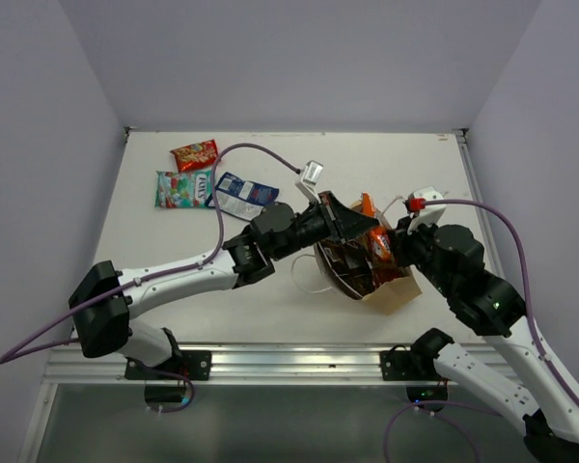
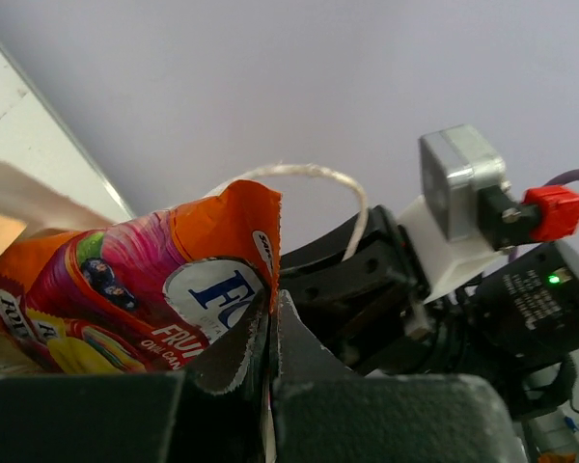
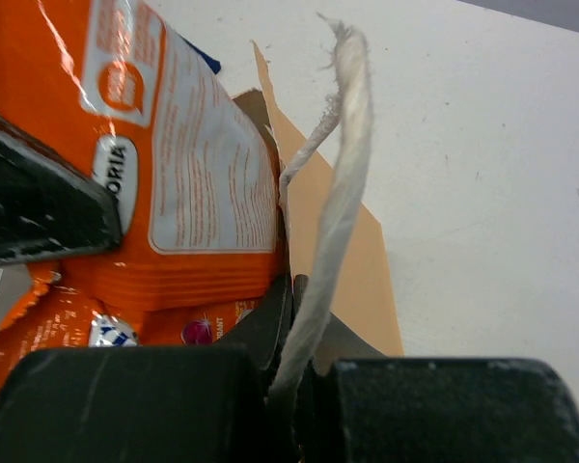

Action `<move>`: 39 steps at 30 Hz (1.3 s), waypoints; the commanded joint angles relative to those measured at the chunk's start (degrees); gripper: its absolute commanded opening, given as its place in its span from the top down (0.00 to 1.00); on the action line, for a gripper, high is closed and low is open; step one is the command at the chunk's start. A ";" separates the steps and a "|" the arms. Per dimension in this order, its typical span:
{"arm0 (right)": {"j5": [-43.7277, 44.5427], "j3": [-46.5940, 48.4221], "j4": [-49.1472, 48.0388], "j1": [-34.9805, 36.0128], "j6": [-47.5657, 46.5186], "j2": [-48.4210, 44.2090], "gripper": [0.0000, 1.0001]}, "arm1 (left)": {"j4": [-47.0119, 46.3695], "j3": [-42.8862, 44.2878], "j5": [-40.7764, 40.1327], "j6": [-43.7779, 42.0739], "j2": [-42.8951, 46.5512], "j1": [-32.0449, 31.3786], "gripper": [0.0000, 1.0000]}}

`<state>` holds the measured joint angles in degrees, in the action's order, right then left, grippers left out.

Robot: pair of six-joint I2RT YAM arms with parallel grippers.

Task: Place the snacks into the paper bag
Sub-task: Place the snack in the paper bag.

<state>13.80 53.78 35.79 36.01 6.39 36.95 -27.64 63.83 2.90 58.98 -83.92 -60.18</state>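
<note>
The tan paper bag [image 1: 394,291] lies at centre right with its mouth facing left and dark and red snacks [image 1: 352,262] inside. My left gripper [image 1: 359,228] is shut on the edge of an orange snack packet [image 2: 145,289] and holds it at the bag's mouth; its jaws [image 2: 273,318] pinch the packet's top seam. My right gripper [image 1: 401,241] is shut on the bag's rim [image 3: 357,280], with the white cord handle [image 3: 340,183] running up past its closed jaws [image 3: 294,294]. The orange packet [image 3: 183,183] fills the left of the right wrist view.
Three snack packets lie on the table at the back left: a red one [image 1: 194,154], a teal-green one [image 1: 183,188] and a blue-white one [image 1: 243,193]. Walls close the table on three sides.
</note>
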 commanded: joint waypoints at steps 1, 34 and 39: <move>-0.71 2.21 -1.51 0.20 0.20 -0.74 1.00 | -5.76 -2.48 -0.96 0.60 0.77 -0.02 1.00; 0.08 3.53 -1.34 0.20 -0.15 0.76 1.00 | 17.17 -10.75 -5.53 0.70 8.86 -0.11 0.60; -0.27 3.09 -1.78 0.20 -0.15 1.28 1.00 | 19.11 -10.66 -8.61 -1.41 12.19 -0.11 0.46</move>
<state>13.32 54.65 36.36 36.01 6.39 37.85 -9.82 51.05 -2.63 60.42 -75.07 -60.18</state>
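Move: The paper bag's middle is about 20 cm below the left hand, some 2 cm back and 2 cm to its right; the bag's mouth faces up towards this hand. The brown packs already in the bag lie roughly 20 cm down, 2 cm back and 2 cm to the left. The right gripper stands about 6 cm to the right, 1 cm farther out and 8 cm lower. From the right hand, the bag's middle is some 3 cm back, 4 cm left and 12 cm below. The orange snack pack, still pinched in the left fingers, is lowered into the bag's mouth: the left hand first drops about 9 cm, then swings some 6 cm left, dips a little further with a slight shift right, and opens its fingers to about half to let the pack go. Meanwhile its fingers tip down some 25 degrees. The right hand stays put, keeping its grip on the bag's rim. ##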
